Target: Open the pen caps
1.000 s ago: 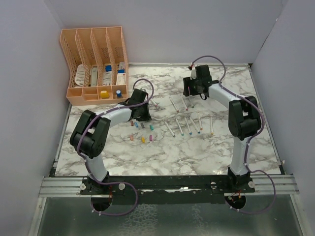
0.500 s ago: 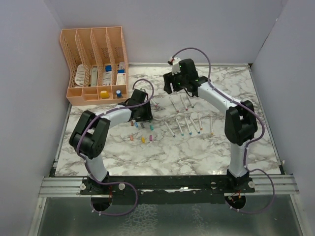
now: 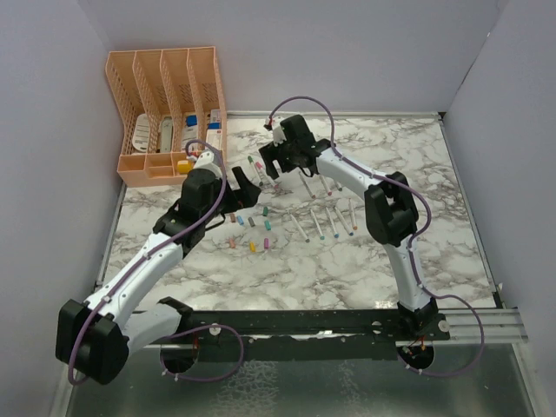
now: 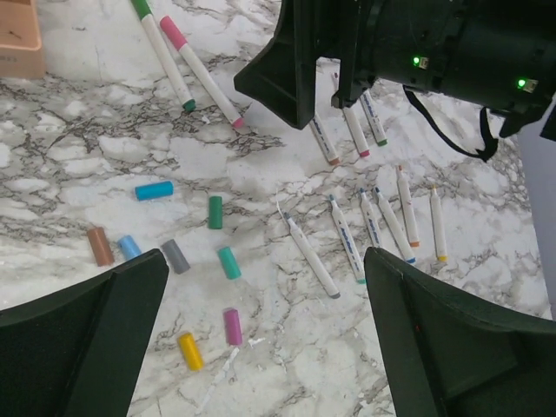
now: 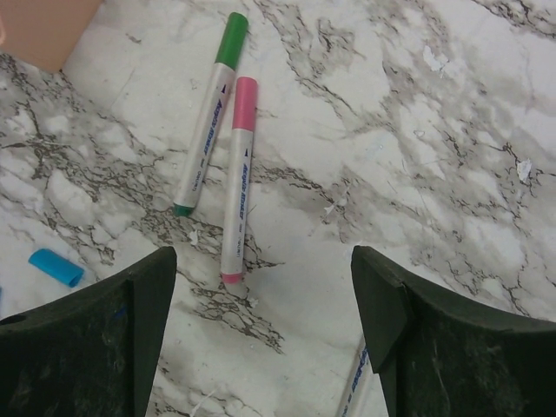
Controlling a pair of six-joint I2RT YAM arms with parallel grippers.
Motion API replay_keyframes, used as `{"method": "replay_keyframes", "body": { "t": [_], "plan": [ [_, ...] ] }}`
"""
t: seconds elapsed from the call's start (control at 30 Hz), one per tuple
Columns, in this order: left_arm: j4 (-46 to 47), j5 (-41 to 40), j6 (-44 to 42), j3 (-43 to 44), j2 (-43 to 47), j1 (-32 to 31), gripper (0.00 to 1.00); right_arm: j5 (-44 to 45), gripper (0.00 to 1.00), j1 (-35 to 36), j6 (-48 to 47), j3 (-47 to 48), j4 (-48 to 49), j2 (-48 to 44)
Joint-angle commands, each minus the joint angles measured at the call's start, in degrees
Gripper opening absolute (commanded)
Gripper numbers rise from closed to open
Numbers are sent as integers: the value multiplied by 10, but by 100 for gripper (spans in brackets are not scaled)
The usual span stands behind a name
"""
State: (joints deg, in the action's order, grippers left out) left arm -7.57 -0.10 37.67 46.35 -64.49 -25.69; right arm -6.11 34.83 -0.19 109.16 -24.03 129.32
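Observation:
Several loose pen caps lie on the marble, among them blue [image 4: 154, 190], green [image 4: 215, 212], teal [image 4: 228, 262], pink [image 4: 232, 327] and yellow [image 4: 189, 351]; from above they form a cluster [image 3: 252, 230]. Uncapped pens [image 3: 326, 221] lie in a row to their right. Two pens still wear caps: a green-capped pen [image 5: 208, 122] and a pink-capped pen [image 5: 239, 174]. My left gripper [image 4: 265, 347] hovers open above the loose caps and holds nothing. Just right of the two capped pens, my right gripper [image 5: 261, 330] hangs open and empty over bare marble.
A peach organiser [image 3: 165, 113] with small boxes stands at the back left. The two grippers are close together, left gripper [image 3: 243, 193] and right gripper [image 3: 269, 167]. Three more uncapped pens [image 4: 352, 130] lie to the right of the right gripper, partly under its arm. Grey walls enclose the table.
The left gripper went from shut to wide open and its arm rose high. The right arm swept left from the back centre to the two capped pens, its jaws widening.

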Motion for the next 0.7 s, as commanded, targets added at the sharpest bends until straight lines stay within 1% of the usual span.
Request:
{"method": "replay_keyframes", "body": {
  "t": [0.0, 0.2, 0.67],
  "plan": [
    [-17, -17, 21, -57, 93, 8, 99, 50, 78, 13, -20, 26, -22, 27],
    [-39, -53, 43, -92, 168, 12, 99, 54, 70, 21, -29, 9, -17, 37],
    [-69, -82, 43, -83, 180, 19, 99, 50, 58, 31, -31, 24, -18, 72]
  ]
}}
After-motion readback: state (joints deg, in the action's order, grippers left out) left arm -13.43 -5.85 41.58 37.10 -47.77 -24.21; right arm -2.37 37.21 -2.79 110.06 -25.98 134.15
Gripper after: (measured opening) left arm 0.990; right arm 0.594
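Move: The pink-capped pen I am after lies about 3 cm ahead, 3 cm left and 7 cm below my right hand. The green-capped pen is some 2 cm farther out and 3 cm left of it. An uncapped pen lies level with that hand, roughly 9 cm to its right, and the loose blue cap about 7 cm back and 6 cm left. From my left hand the pink-capped pen is some 14 cm ahead, 6 cm right and 18 cm below. I lower my right hand about 5 cm towards the body of the pink-capped pen, easing only slightly back. On the way I tip the fingers some 5 degrees steeper and narrow their gap by about a quarter, without reaching the pen yet. Meanwhile my empty left hand, wide open, backs off about 4 cm and swings as far left, away from the pens, staying high. ##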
